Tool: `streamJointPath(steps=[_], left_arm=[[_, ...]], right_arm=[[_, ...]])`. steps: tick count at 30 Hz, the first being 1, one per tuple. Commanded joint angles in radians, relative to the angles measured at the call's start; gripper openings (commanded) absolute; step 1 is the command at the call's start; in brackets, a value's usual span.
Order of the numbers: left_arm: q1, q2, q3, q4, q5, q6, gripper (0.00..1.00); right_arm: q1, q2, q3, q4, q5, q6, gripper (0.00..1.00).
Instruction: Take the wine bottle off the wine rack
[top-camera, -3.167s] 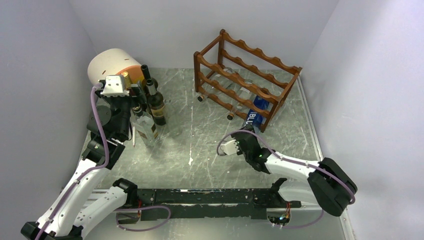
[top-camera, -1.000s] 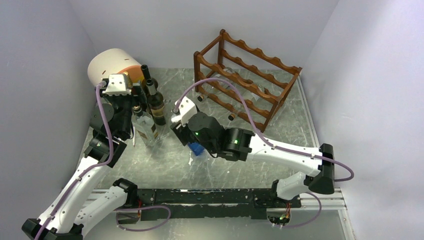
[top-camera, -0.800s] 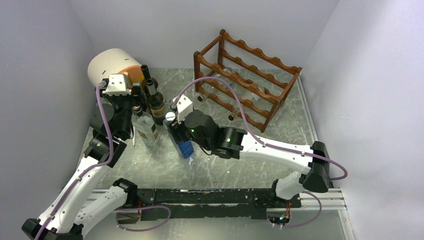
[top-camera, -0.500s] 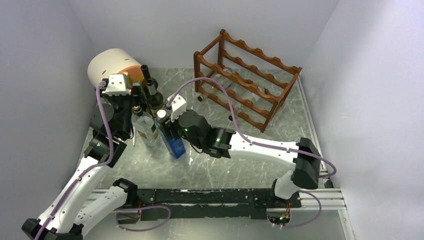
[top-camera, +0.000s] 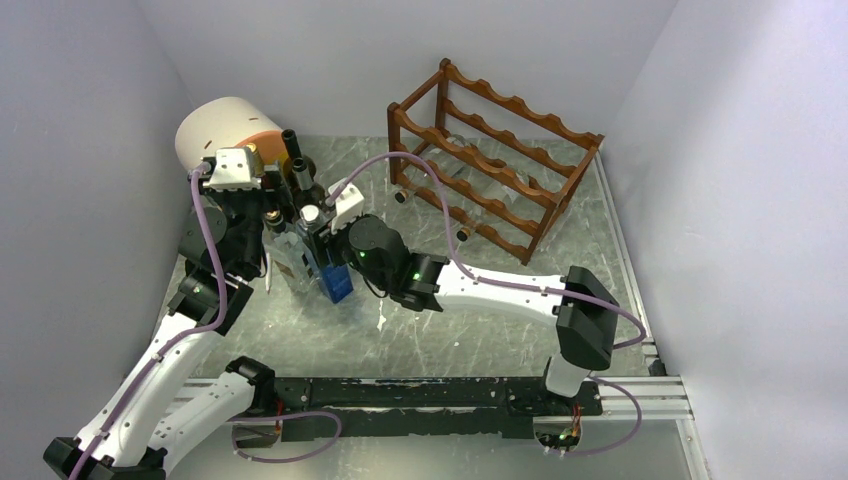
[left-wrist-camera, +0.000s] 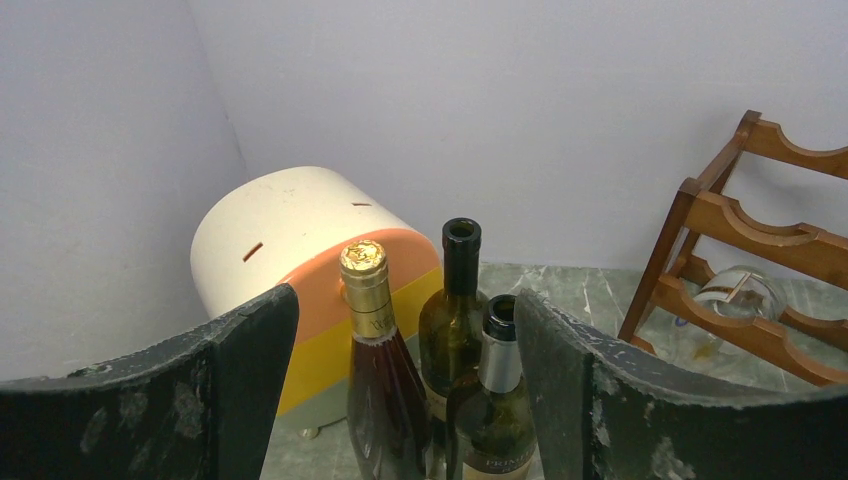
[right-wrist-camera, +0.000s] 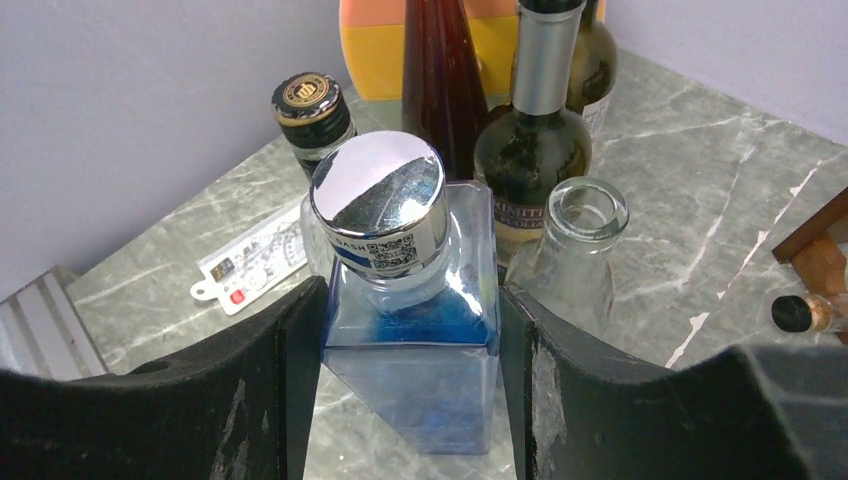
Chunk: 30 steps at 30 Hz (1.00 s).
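The wine bottle (top-camera: 336, 282) is a square blue glass bottle with a silver cap. It stands upright at the left of the table, beside a group of standing bottles. My right gripper (top-camera: 328, 262) is shut on it; in the right wrist view both fingers press the sides of the bottle (right-wrist-camera: 410, 380), and the gripper (right-wrist-camera: 410, 293) holds it just below the neck. The reddish-brown wine rack (top-camera: 520, 150) stands at the back right, far from the bottle. My left gripper (top-camera: 270, 205) hovers open and empty over the standing bottles, as the left wrist view (left-wrist-camera: 402, 300) shows.
Several upright bottles (top-camera: 303, 195) stand close behind the blue one, including a clear empty one (right-wrist-camera: 583, 250). A white and orange drum (top-camera: 225, 130) sits in the back left corner. Clear corked bottles (top-camera: 462, 234) lie in the rack. A white tag (right-wrist-camera: 250, 262) lies on the table.
My right arm has carried the blue bottle from the front of the rack leftward across the table, turned it upright, and brought it to the standing bottles. The left arm has barely moved.
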Motion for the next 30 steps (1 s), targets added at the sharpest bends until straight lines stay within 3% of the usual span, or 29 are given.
streamJointPath(steps=[1, 5, 11, 21, 30], left_arm=[[-0.003, -0.009, -0.006, 0.042, -0.023, 0.016, 0.83], [-0.002, -0.012, -0.005, 0.043, -0.022, 0.016, 0.83], [-0.001, -0.007, -0.005, 0.041, -0.017, 0.014, 0.83], [0.008, -0.016, -0.006, 0.043, -0.023, 0.019, 0.83], [0.013, -0.009, -0.008, 0.041, -0.035, 0.022, 0.83]], right_arm=[[-0.010, 0.008, 0.063, 0.114, 0.054, -0.014, 0.00], [-0.010, 0.009, 0.056, 0.071, 0.050, 0.006, 0.01], [-0.009, 0.021, 0.095, 0.008, 0.039, 0.012, 0.42], [-0.011, 0.000, 0.133, -0.065, 0.032, 0.037, 0.82], [-0.014, -0.096, 0.121, -0.205, 0.062, 0.024, 0.93]])
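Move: The blue square bottle stands upright between the right hand's fingers, its middle under the hand point and some 5 cm lower. From that hand the clear open-necked bottle stands about 7 cm ahead and 3 cm right, the black-capped clear bottle 8 cm left and 1 cm ahead, and the silver-necked green bottle some 11 cm ahead and 4 cm left. The blue bottle is level with the left hand fore and aft, roughly 5 cm to its right and 18 cm below. The right hand lets go of the blue square bottle: it first keeps its grip almost in place, easing about half a centimetre forward, then the fingers spread wide from around the body. As they part, the hand climbs some 2.5 cm alongside the bottle, the wrist barely turning. ##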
